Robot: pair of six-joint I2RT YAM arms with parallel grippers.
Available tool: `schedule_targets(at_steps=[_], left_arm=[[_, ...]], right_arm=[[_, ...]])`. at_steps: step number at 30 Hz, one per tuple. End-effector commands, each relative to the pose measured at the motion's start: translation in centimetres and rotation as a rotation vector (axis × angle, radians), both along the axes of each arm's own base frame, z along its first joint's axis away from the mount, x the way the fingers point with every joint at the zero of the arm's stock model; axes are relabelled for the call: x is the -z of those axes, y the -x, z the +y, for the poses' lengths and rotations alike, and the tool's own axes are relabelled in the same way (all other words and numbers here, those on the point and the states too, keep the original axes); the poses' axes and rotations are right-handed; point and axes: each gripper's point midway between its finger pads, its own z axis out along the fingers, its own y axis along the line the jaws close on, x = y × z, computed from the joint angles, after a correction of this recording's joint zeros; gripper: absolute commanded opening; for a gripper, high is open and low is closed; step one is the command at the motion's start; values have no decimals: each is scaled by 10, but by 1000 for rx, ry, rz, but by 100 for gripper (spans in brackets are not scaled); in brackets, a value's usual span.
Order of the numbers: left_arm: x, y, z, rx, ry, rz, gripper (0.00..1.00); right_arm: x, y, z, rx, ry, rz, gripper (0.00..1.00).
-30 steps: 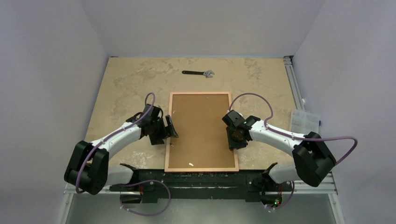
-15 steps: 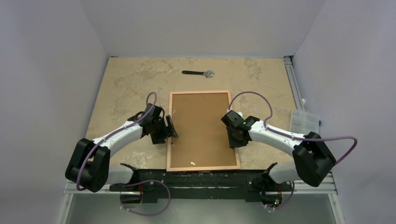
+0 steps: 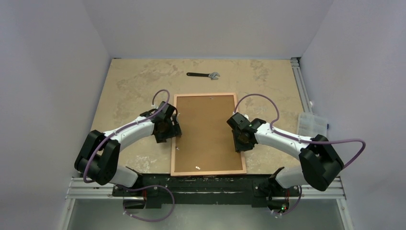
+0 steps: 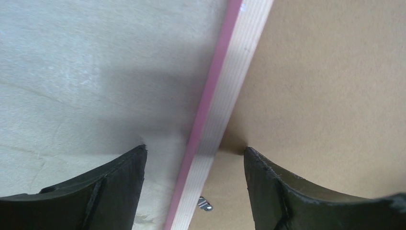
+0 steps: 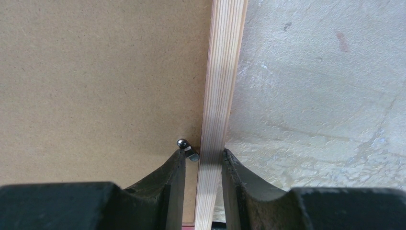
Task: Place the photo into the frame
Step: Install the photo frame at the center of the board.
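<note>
The frame (image 3: 205, 96) lies face down near the table's front, its light wood back up and a brown backing board (image 3: 206, 134) filling it. The photo is hidden. My left gripper (image 3: 175, 133) is open and straddles the frame's left rail (image 4: 230, 91), whose pink edge shows; one finger is over the table and the other over the board, with gaps on both sides (image 4: 195, 149). My right gripper (image 3: 238, 143) is shut on the right rail (image 5: 225, 72). Its inner finger presses a small metal clip (image 5: 187, 148) and its outer finger touches the wood (image 5: 203, 152).
A black wrench (image 3: 203, 74) lies at the far middle of the table. A clear plastic box (image 3: 311, 124) sits off the right edge beside a metal rail (image 3: 299, 81). Another small clip (image 4: 204, 204) sticks out of the left rail. Walls close in on both sides.
My left gripper has shifted and turned a little at the frame's left rail, and its jaws have narrowed a little. The right gripper keeps its hold. The frame has shifted slightly.
</note>
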Motion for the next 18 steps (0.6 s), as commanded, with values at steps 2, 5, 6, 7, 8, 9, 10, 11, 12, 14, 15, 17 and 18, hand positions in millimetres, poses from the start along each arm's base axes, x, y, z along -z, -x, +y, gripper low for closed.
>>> schedule_targets(at_steps=[2, 5, 6, 7, 8, 9, 10, 11, 12, 14, 15, 17, 18], left_arm=[[-11, -19, 16, -69, -76, -83, 74], [-17, -30, 14, -70, -72, -105, 70], [-17, -33, 14, -64, -74, -103, 66], [-16, -37, 13, -54, -79, -98, 64], [-14, -40, 13, -46, -95, -89, 61], [-12, -43, 12, -34, -113, -74, 58], [-9, -45, 12, -25, -126, -56, 55], [-5, -46, 10, -16, -134, -38, 52], [0, -47, 8, -4, -137, -20, 48], [7, -47, 1, 18, -125, 11, 43], [11, -45, -1, 31, -127, 30, 39], [16, -44, -3, 43, -148, 66, 33], [19, -41, -2, 47, -169, 87, 29]], right_arm=[[-5, -15, 16, -1, -61, -46, 19], [-7, -16, 18, 3, -87, -45, 32], [-7, -16, 19, 7, -100, -40, 37], [-8, -17, 20, 13, -124, -31, 42], [-10, -19, 21, 17, -143, -26, 45], [-11, -20, 21, 22, -161, -22, 48], [-12, -22, 21, 27, -178, -18, 50], [-13, -23, 21, 31, -191, -17, 52], [-15, -25, 20, 34, -196, -21, 53], [-18, -28, 18, 35, -200, -22, 56], [-19, -29, 17, 35, -200, -24, 58], [-22, -30, 17, 36, -209, -26, 62], [-23, -32, 17, 38, -215, -30, 65]])
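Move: Astride the photo frame's left rail, the left hand has the rail right between its fingers about 1 cm down, its middle some 2 cm ahead. Inside the rail, a near clip lies about 5 cm back and 2 cm right, and a far clip some 12 cm ahead and 3 cm right. The right hand pinches the right rail, whose middle is some 8 cm ahead and 1 cm left; a right clip sits level, about 1 cm left. Sliding forward along the left rail by some 5 cm, away from the near clip and towards the far one, the left hand narrows its open fingers around the wood, bowing about 1 cm left and back on the way. The right hand first holds still, then opens, lets go of the right rail and shifts about 2 cm forward, rolling a little, fingers still astride. ##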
